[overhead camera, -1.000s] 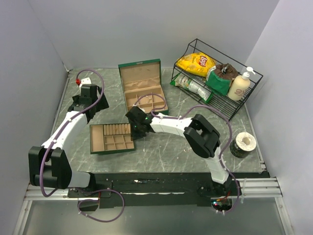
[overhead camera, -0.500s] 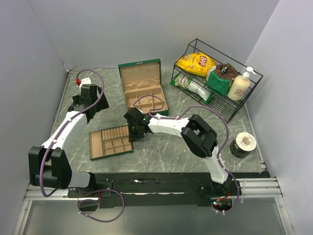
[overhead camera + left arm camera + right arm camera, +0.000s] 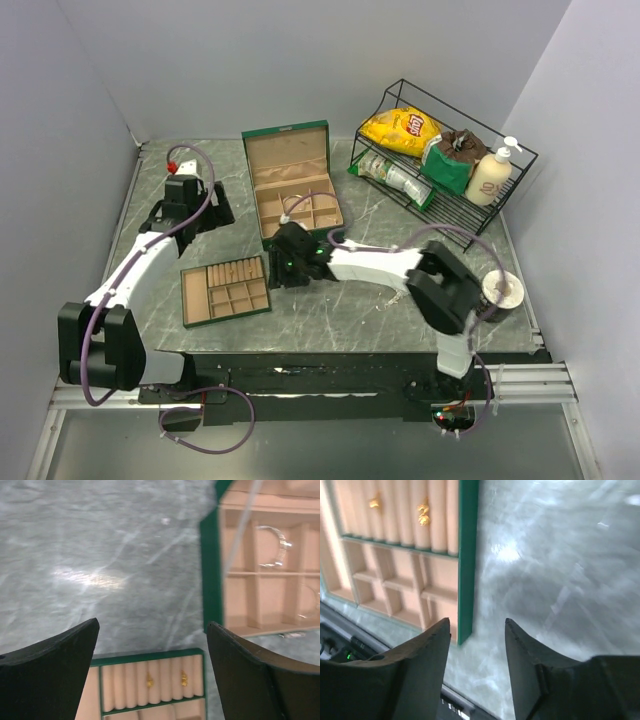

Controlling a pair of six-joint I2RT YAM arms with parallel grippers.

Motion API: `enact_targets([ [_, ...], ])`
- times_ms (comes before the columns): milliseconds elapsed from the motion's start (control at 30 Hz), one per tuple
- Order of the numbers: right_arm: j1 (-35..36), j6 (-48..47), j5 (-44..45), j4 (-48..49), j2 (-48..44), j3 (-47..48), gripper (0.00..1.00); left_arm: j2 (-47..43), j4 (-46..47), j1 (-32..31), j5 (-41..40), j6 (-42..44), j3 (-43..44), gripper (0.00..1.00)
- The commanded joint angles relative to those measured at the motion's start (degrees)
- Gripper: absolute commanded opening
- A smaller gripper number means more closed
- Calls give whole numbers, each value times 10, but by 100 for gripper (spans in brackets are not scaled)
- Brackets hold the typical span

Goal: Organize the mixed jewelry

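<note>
The mixed jewelry shows mostly in the left wrist view. A silvery wire bangle [image 3: 273,547] lies in a compartment of the open green box [image 3: 210,575], and a faint thin ring [image 3: 310,603] lies in another. Tiny silvery bits [image 3: 293,635] rest on the table by the box's front. Two small gold pieces [image 3: 149,681] sit in the ridged rows of the flat tan tray [image 3: 226,291]. My left gripper [image 3: 153,625] hangs open above the table between tray and box. My right gripper [image 3: 477,625] is open and holds nothing, just right of the tray's green edge [image 3: 466,555].
A black wire rack [image 3: 445,160] with a yellow chip bag, a green packet and a pump bottle stands at the back right. A roll of tape [image 3: 499,292] lies near the right edge. The right arm's purple cable [image 3: 300,200] arches over the box.
My right gripper has opened and let go of the tray's right edge. The tray has turned slightly. My left gripper has moved toward the box.
</note>
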Motion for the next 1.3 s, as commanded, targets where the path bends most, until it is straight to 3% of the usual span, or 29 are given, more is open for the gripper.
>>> enact_targets([
  [0,-16,-24,85,15,-141,-62,56,9,55,-8,129,-19,4,91],
  [233,-117,-4,97,28,-317,-228,56,106,41,-94,78,-68,69,81],
  [367,-166,-7,92,18,-422,-295,56,160,37,-104,66,-76,93,71],
  [633,-231,-19,93,-15,-535,-361,56,246,19,-118,51,-77,129,53],
  [933,-292,-28,80,-22,-534,-421,53,253,10,-171,38,-95,132,23],
  [1267,-329,-59,104,-67,-486,-420,50,230,-3,-228,-1,-132,84,13],
])
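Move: The left hand's target, the green jewelry box's left wall near its front corner, lies about 11 cm to its right, 2 cm ahead and 10 cm below. The box's middle is some 20 cm right and 9 cm ahead; the small tray is 15 cm back, 1 cm right. From the right hand, the silver necklaces lie about 28 cm right and 1 cm back, 5 cm below; the tray's middle is 12 cm left, 2 cm back, and the box's middle 22 cm ahead, 5 cm right. Swinging right and then dropping about 10 cm, the left hand tips its fingers down, closes them around the jewelry box's left wall near the front corner and drags it rightward and slightly back. The right hand leaves the tray, arcing up and some 29 cm right before sinking towards the necklaces, turning roughly 35 degrees clockwise with fingers staying half open. ##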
